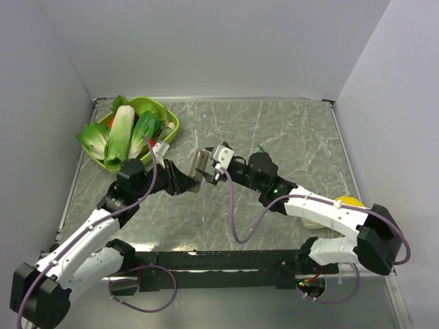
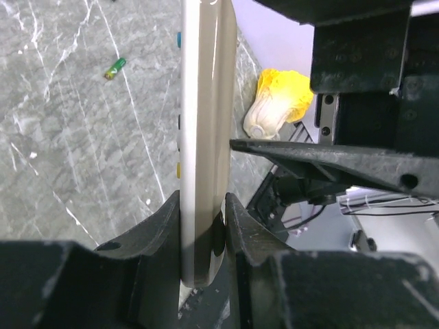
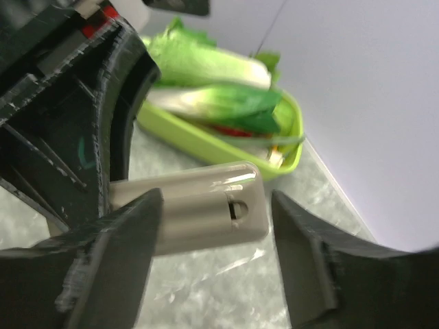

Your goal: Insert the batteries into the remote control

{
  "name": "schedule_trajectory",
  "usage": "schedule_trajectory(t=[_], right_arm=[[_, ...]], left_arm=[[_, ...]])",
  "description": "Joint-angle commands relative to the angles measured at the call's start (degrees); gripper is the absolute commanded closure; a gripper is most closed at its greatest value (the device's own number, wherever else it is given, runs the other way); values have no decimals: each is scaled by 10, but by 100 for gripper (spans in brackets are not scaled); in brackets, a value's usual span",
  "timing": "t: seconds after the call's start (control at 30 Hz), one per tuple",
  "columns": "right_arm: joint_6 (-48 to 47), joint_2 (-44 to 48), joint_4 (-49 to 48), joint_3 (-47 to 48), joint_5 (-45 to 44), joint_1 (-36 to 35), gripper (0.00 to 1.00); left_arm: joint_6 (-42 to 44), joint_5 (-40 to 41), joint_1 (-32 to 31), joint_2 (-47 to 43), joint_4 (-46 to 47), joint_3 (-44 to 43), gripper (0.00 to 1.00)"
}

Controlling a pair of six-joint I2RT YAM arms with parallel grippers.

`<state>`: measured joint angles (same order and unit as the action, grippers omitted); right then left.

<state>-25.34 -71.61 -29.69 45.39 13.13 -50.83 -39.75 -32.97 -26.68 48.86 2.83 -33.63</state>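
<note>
My left gripper (image 2: 202, 212) is shut on the lower end of the remote control (image 2: 206, 137) and holds it up on edge above the table. The same remote (image 1: 199, 166) shows its grey-brown back in the top view. In the right wrist view its far end, with a small latch notch (image 3: 236, 207), lies between the jaws of my open right gripper (image 3: 216, 202). There is hardly any gap to the right finger (image 3: 302, 247). One small green battery (image 2: 114, 68) lies on the marble table, away from both grippers.
A lime-green tray (image 1: 170, 129) of leafy vegetables (image 1: 123, 133) stands at the back left, close behind the left arm. A yellow and cream lump (image 2: 278, 103) lies at the right, near the right arm's elbow. Walls enclose the table on three sides.
</note>
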Motion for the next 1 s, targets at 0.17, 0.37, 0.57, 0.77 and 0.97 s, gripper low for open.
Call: schedule_trajectory(t=[0.17,0.37,0.57,0.77,0.97], right_arm=[[57,35,192,35,53,49,12],[35,32,241,20,174,93,0],[0,-12,309,40,269,133,0],[7,-89,300,54,320,142,0],[33,-144,214,39,353,143,0]], left_arm=[[24,6,-2,16,216,101,98],[-17,7,-3,107,296,139,98],[-22,-10,-6,184,254,117,98],[-3,-9,-7,217,126,81,98],[12,-3,-7,266,41,55,98]])
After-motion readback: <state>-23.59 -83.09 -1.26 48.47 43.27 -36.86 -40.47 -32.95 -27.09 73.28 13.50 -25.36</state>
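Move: The remote, still pinched near its end by the left hand, has its middle about 4 cm ahead of that hand and 2 cm to its right, with bare table roughly 22 cm straight below the hand. From the right hand the remote's middle is some 3 cm left, 2 cm back and 1 cm lower. The nearer battery lies on the table about 11 cm ahead of the right hand, 13 cm to its right and 27 cm below. The remote goes down towards the table, kept in the left fingers, which sink about 15 cm and tip some 20 degrees downward. Alongside, the right hand sinks equally far, opens from mostly to fully wide, draws a few centimetres to its right clear of the remote's back, and tips its fingers down about 30 degrees. ##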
